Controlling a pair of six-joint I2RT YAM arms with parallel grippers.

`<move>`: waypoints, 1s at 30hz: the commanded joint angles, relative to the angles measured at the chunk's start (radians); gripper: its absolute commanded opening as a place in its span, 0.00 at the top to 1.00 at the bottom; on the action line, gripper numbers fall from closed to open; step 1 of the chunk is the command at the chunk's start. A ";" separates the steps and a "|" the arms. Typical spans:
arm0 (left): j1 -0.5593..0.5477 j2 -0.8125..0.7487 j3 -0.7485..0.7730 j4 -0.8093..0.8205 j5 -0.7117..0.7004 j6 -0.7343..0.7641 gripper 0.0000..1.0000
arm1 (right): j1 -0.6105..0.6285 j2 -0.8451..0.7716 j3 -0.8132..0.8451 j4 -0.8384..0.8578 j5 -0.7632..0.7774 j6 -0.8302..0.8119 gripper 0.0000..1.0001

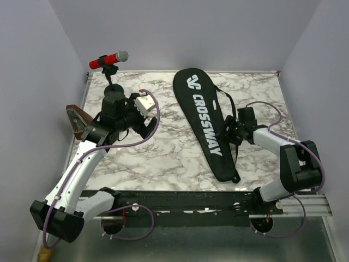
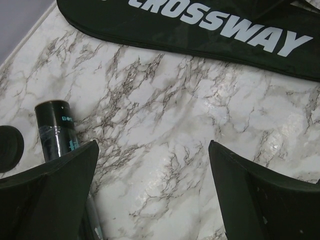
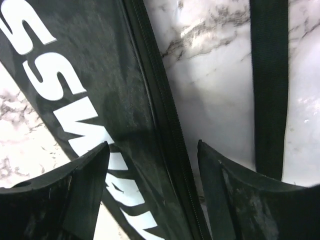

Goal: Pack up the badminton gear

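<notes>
The black racket-shaped bag (image 1: 204, 120) lettered "CROSSWAY" lies slantwise on the marble table (image 1: 163, 153). My right gripper (image 1: 226, 131) hovers at its right edge. In the right wrist view the right gripper (image 3: 152, 147) is open, its fingers straddling the bag's zipper seam (image 3: 165, 115) without pinching it. My left gripper (image 2: 152, 150) is open over bare marble, and nothing lies between its fingers. The black tube (image 2: 56, 130) lies just beyond its left finger. The bag (image 2: 200, 25) crosses the top of the left wrist view. Rackets and shuttlecocks are out of view.
A red microphone (image 1: 109, 60) on a black stand is at the back left. A brown wedge (image 1: 76, 117) sits at the left table edge. The bag's black strap (image 3: 269, 75) lies on the marble right of the zipper. A round black object (image 2: 7, 147) sits beside the tube.
</notes>
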State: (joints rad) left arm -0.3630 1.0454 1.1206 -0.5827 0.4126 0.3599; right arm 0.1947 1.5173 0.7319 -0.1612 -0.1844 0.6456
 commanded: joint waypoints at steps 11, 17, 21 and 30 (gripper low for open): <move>0.261 0.090 -0.056 0.225 0.066 -0.252 0.02 | 0.002 -0.078 0.251 -0.218 0.426 -0.067 0.00; 0.416 0.153 -0.163 0.397 0.026 -0.407 0.02 | 0.000 -0.245 0.036 0.284 0.758 -0.226 0.00; 0.473 0.169 -0.298 0.567 -0.023 -0.507 0.02 | 0.000 -0.212 -0.132 0.620 0.776 -0.449 0.00; 0.475 0.186 -0.513 0.898 -0.090 -0.495 0.02 | -0.003 -0.088 -0.323 0.977 0.812 -0.409 0.00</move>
State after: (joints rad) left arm 0.1093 1.2407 0.6720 0.0647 0.3664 -0.1036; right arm 0.1951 1.4090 0.5026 0.5018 0.5640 0.2615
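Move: The shuttlecock tube lies on the table, its middle some 20 cm to the left hand's left, 8 cm farther out and 25 cm below. The microphone stand's base is about 30 cm ahead and 27 cm left of that hand. The racket bag lies flat, its middle about 13 cm left and 5 cm ahead of the low right hand; its strap runs some 4 cm to that hand's right, 2 cm ahead, both just below. Leftward, forward and then mostly down, the open left hand swings some 20 cm towards the shuttlecock tube, turning about 40 degrees counter-clockwise. The right hand finishes opening and backs off the racket bag, rising and reaching out, then swinging about 13 cm right across the strap; its fingers tip up, and it sinks again over bare table. ##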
